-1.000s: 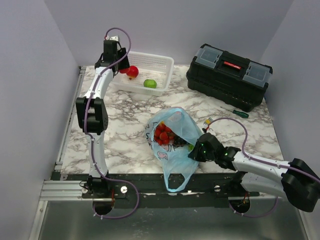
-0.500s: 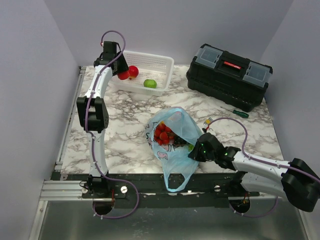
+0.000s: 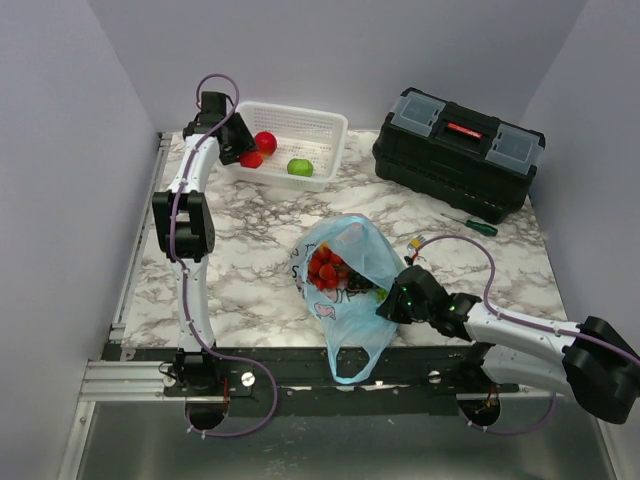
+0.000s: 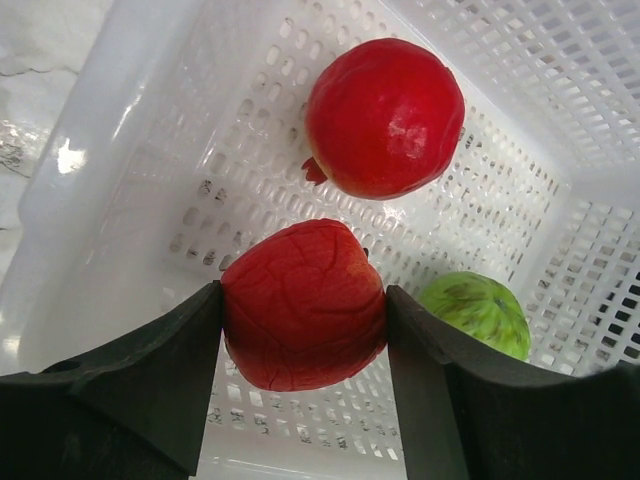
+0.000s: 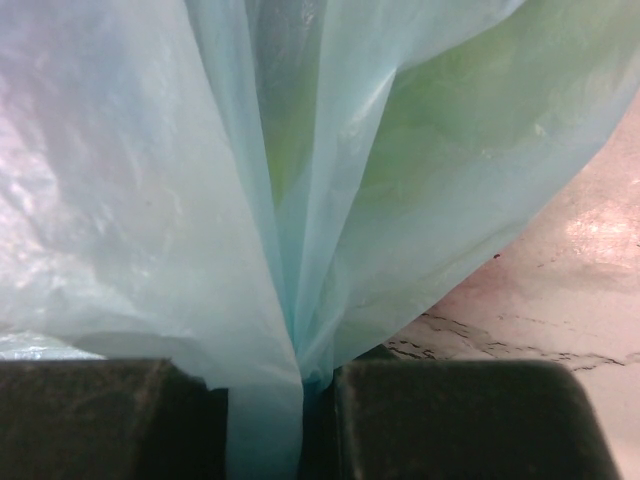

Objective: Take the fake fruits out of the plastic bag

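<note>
My left gripper (image 3: 245,155) is partly open around a glossy red fake fruit (image 4: 303,318) and holds it just above the floor of the white lattice basket (image 3: 325,128), at its left end; both pads touch the fruit's sides. The light-blue plastic bag (image 3: 350,300) lies open at mid-table. Red berries (image 3: 325,268) and a bit of green (image 3: 380,293) show inside it. My right gripper (image 3: 388,306) is shut on a gathered fold of the bag (image 5: 300,200) at its right edge, low over the table. The fold runs down between the fingers (image 5: 470,420).
A second red fruit (image 4: 385,118) and a light-green round fruit (image 4: 476,312) lie in the basket. A black toolbox (image 3: 458,150) stands at the back right, with a green-handled screwdriver (image 3: 470,224) in front of it. The bag's loop handle (image 3: 352,365) hangs over the near edge.
My left gripper has moved down and a little nearer within the basket, carrying the red fruit away from the other red fruit. The right arm and the bag have not moved.
</note>
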Robot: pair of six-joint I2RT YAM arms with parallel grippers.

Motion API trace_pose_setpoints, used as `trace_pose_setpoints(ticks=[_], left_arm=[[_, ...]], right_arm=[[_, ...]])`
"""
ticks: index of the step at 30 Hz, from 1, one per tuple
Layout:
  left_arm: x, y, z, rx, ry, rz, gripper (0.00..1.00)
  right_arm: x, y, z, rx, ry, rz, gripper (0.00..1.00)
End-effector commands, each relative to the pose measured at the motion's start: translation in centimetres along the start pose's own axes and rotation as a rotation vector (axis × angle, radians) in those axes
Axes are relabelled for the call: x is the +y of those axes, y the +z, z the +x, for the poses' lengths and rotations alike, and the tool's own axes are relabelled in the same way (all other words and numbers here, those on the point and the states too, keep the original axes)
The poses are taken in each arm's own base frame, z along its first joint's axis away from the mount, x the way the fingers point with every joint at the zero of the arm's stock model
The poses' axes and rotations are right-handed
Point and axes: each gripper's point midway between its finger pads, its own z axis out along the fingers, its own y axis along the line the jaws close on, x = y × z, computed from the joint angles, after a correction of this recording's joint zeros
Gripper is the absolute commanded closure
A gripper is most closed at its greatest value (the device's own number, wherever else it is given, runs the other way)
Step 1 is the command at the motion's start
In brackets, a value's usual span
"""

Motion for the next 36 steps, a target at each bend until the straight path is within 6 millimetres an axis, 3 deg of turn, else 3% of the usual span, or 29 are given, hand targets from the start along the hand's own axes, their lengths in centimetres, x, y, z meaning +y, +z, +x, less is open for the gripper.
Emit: trace_pose_setpoints(ticks=[1,7,8,13,16,19,20,22,28,36], left_arm=[[-0.8,-0.6,0.2,0.020,-0.009,0.026,0.37],[-2.4,-3.8,-1.7,-0.037,0.016,0.055,0.20],[-1.6,-4.6,-2.8,-0.057,0.002,0.050,0.17],[-3.9,-9.4,-4.8,-0.127,0.013,0.108,0.16],[-5.5,-12.8,-4.3,-0.139,-0.004,0.180,0.16],[-7.0,-16.6,-2.0,-0.163,-0.022,0.287,0.17],[-8.1,-17.5,0.5,-0.152,-0.010,0.332,0.17],[-8.7,-19.2,3.6,-0.174,0.003,0.384,0.17],[-8.2,-22.7,10.5,-0.178,0.017,0.454,0.19],[-5.1,-26.1,19.9,-0.113,0.150,0.503,0.21]], right_arm=[[-1.4,0.1,0.2,-0.009,-0.014,0.058,0.84],[-1.4,0.1,0.2,-0.007,-0.017,0.056,0.84],[-1.4,0.1,0.3,-0.005,-0.017,0.057,0.84],[-1.4,0.1,0.2,-0.007,-0.018,0.056,0.84],[-1.4,0.1,0.2,-0.010,-0.016,0.057,0.84],[-1.4,0.0,0.0,-0.020,-0.013,0.060,0.85],[-1.4,0.0,-0.1,-0.024,-0.011,0.060,0.85],[-1.4,-0.1,-0.1,-0.028,-0.010,0.058,0.85],[-1.3,-0.1,0.0,-0.021,-0.015,0.047,0.85],[-1.4,0.0,0.0,-0.022,-0.011,0.057,0.85]])
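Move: The left hand holds a red fruit over the near-left part of the white basket, whose middle lies about 6 cm ahead, 8 cm right and 8 cm below. In the basket the other red fruit sits some 7 cm ahead and 3 cm right, the green fruit level with the hand and 11 cm right, both roughly 8 cm down. The plastic bag is about 29 cm back and 23 cm right, 8 cm lower. From the right hand, the basket's middle lies about 48 cm ahead, 27 cm left and 2 cm up. The left fingers open and let go of the red fruit over the basket. The emptied hand first rises about 15 cm, then sweeps back some 26 cm and a little right towards the bag, sinking about 5 cm at the end; the fingertips tip up some 20 degrees and swing slightly clockwise, the fingers staying open. ##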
